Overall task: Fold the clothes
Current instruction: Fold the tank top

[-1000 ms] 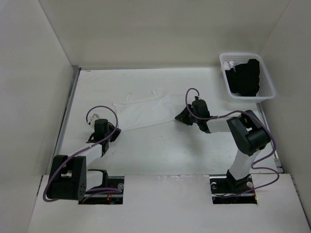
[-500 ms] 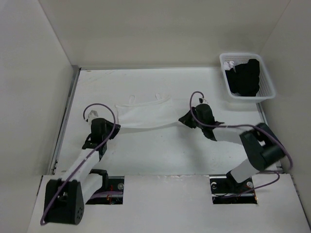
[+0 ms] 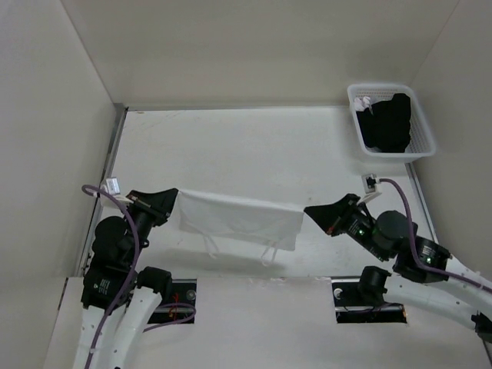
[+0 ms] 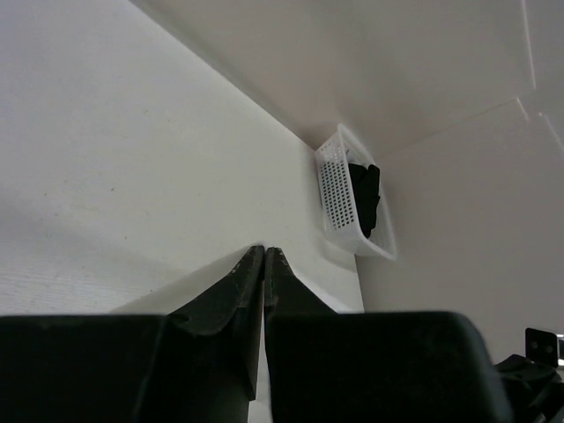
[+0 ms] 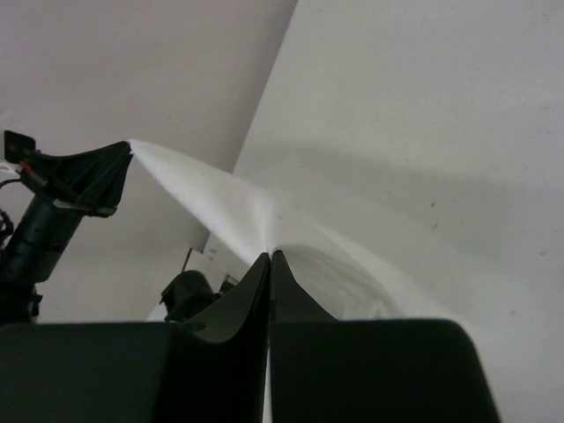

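The clothes, a small white camisole (image 3: 240, 217), hang stretched in the air between my two grippers above the near part of the table. Its two thin straps (image 3: 211, 244) dangle from the lower edge. My left gripper (image 3: 175, 197) is shut on the left corner, and my right gripper (image 3: 307, 210) is shut on the right corner. In the right wrist view the white fabric (image 5: 220, 201) runs from my shut right gripper (image 5: 270, 256) across to the left gripper (image 5: 122, 157). In the left wrist view the left gripper (image 4: 263, 250) is shut, and the cloth in it is hard to make out.
A white mesh basket (image 3: 384, 154) with a black garment (image 3: 388, 123) in it stands at the far right corner, and the basket (image 4: 335, 189) also shows in the left wrist view. Walls close the table on the left, back and right.
Both arms have drawn back toward the near edge and risen, lifting the camisole off the table and flipping it so the straps hang down. The right gripper has shut on it.
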`<state>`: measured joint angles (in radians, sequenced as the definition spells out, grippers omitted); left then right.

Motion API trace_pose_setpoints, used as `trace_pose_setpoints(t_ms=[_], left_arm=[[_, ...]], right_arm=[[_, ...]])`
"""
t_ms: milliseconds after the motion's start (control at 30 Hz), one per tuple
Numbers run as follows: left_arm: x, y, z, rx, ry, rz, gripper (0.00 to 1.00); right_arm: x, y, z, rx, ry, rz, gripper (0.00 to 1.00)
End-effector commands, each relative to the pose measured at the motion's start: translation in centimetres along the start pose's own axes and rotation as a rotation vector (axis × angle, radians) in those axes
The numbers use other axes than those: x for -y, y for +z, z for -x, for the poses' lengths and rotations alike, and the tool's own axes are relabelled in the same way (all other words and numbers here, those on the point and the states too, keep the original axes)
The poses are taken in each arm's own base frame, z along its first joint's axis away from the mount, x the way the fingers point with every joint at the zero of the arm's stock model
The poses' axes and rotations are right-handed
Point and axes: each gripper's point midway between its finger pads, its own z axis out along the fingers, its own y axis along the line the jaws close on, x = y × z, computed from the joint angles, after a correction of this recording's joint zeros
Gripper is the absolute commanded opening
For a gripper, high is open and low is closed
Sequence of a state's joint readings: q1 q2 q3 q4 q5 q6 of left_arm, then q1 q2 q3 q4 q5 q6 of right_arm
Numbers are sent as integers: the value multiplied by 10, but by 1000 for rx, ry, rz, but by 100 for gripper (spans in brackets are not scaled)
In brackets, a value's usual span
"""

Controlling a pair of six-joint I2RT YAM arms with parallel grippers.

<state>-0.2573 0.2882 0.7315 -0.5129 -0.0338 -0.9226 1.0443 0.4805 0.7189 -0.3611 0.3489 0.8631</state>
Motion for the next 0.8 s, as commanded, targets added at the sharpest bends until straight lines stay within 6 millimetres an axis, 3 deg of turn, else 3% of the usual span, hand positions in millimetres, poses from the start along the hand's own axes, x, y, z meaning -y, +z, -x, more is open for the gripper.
trace_pose_setpoints(t_ms=[0, 100, 233, 400, 500, 633, 767], left_arm=[[-30, -10, -23, -95, -16, 127, 0], [-52, 4, -40, -133, -26, 188, 0], [-88, 43, -60, -154, -32, 272, 1], [-127, 115, -61, -125, -41, 353, 1], [-144, 162, -59, -123, -45, 387, 1], [-155, 207, -59, -126, -63, 401, 1], [-151, 227, -51, -106, -79, 378, 1]], right_arm=[[30, -9, -12, -38, -64, -183, 2], [39, 12, -23, -62, -119, -235, 2], [75, 62, -22, -62, -115, -273, 2], [139, 135, 1, -67, -43, -317, 2], [168, 175, 8, -100, -33, -351, 2], [203, 218, 33, -96, -5, -398, 2], [208, 237, 45, -96, 6, -389, 2]])
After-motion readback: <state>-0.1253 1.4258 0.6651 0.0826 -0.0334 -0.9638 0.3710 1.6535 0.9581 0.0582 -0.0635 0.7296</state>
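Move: The bare table patch where the tank top goes lies about 29 cm below and 13 cm ahead of the left hand, 15 cm to its right; from the right hand it is 16 cm ahead, 15 cm left. The tank top hangs between both hands, its middle some 15 cm to the left hand's right and 8 cm below. From the right hand the basket is about 40 cm ahead and 30 cm right. Both hands sweep the pinched tank top some 20 cm down and forward towards the table, fingers tipping downward. ##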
